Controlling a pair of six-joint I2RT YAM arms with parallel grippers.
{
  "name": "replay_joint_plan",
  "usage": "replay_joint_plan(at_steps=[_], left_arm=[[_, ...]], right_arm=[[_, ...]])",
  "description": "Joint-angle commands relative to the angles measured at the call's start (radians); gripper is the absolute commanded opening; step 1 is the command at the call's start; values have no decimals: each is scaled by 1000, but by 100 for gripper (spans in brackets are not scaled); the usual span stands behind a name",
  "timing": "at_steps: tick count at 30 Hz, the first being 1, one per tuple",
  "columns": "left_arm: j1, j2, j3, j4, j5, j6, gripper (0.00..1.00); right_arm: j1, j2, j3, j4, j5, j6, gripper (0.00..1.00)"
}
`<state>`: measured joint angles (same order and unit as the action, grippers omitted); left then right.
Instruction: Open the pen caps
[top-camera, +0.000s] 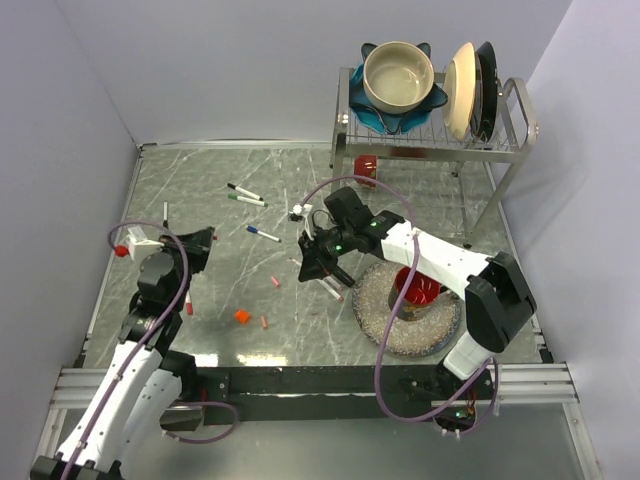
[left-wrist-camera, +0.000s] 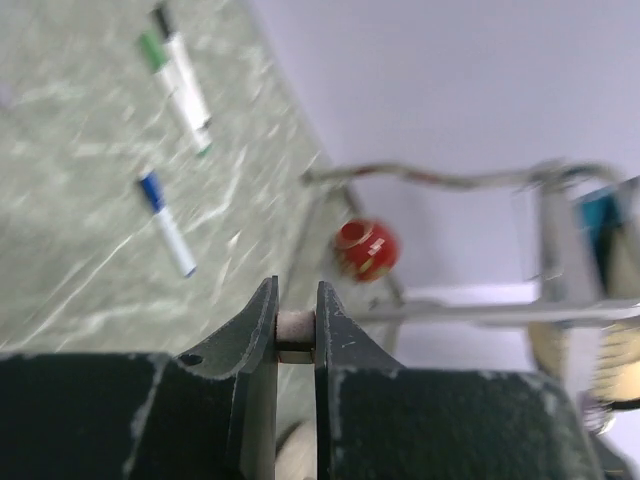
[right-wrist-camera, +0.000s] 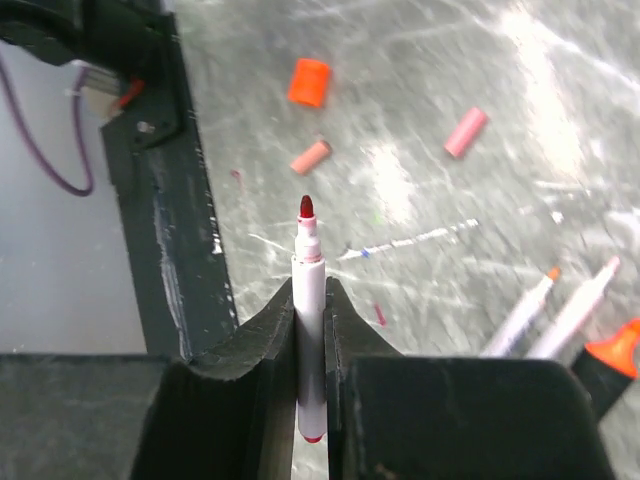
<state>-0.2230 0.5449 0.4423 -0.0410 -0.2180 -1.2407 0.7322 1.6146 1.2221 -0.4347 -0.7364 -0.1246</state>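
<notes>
My right gripper (right-wrist-camera: 310, 300) is shut on a slim white marker (right-wrist-camera: 309, 330) whose bare red tip (right-wrist-camera: 306, 207) points away from the wrist, over the middle of the table (top-camera: 312, 262). Between the fingers of my shut left gripper (left-wrist-camera: 297, 318) sits a small pale pink pen cap (left-wrist-camera: 295, 326). That gripper hovers at the left of the table (top-camera: 208, 243), where the cap is hidden. Loose pen caps lie on the marble: an orange one (right-wrist-camera: 308, 82) (top-camera: 241, 316) and two pink ones (right-wrist-camera: 311, 157) (right-wrist-camera: 465, 132). Capped markers lie farther back, black (top-camera: 245, 189), green (top-camera: 247, 200) and blue (top-camera: 263, 234).
Uncapped markers (right-wrist-camera: 520, 315) and an orange highlighter (right-wrist-camera: 612, 352) lie beside my right gripper. A round mesh dish (top-camera: 372, 300) holding a red cup (top-camera: 418, 288) sits at the front right. A dish rack (top-camera: 520, 120) with bowls and plates and a red mug (top-camera: 365, 165) stand at the back.
</notes>
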Motion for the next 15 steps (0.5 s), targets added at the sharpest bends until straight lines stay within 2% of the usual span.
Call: replay_joint_plan(at_steps=[1, 7, 15], left_arm=[[7, 41, -24, -66, 118, 41, 1], [7, 104, -53, -105, 209, 89, 1], [5, 193, -145, -59, 315, 136, 1]], right_arm=[[3, 5, -3, -6, 146, -3, 0], [10, 86, 40, -45, 402, -9, 2], [18, 157, 76, -91, 565, -43, 11]])
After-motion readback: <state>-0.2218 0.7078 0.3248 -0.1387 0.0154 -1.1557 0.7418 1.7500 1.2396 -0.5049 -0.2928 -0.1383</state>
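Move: The orange cap lies about 9 cm back and 5 cm right of my left hand, some 22 cm below it. The salmon cap is about 11 cm back and 9 cm right of that hand, the pink cap 1 cm back and 12 cm right. From my right hand, the two uncapped pens lie about 5 cm ahead, 6 cm right and 15 cm down; the black highlighter is some 8 cm ahead and 10 cm right, the pink cap 6 cm ahead and 7 cm left. I keep the red marker's cap pinched in my left hand and sink it about 12 cm towards the loose caps, drifting a little right, the fingers tipping some 20 degrees further down. My right hand, still gripping the bare red marker, drops about 8 cm while going 5 cm forward and 4 cm right towards the uncapped pens, its fingers tipping steeper and swinging clockwise. ##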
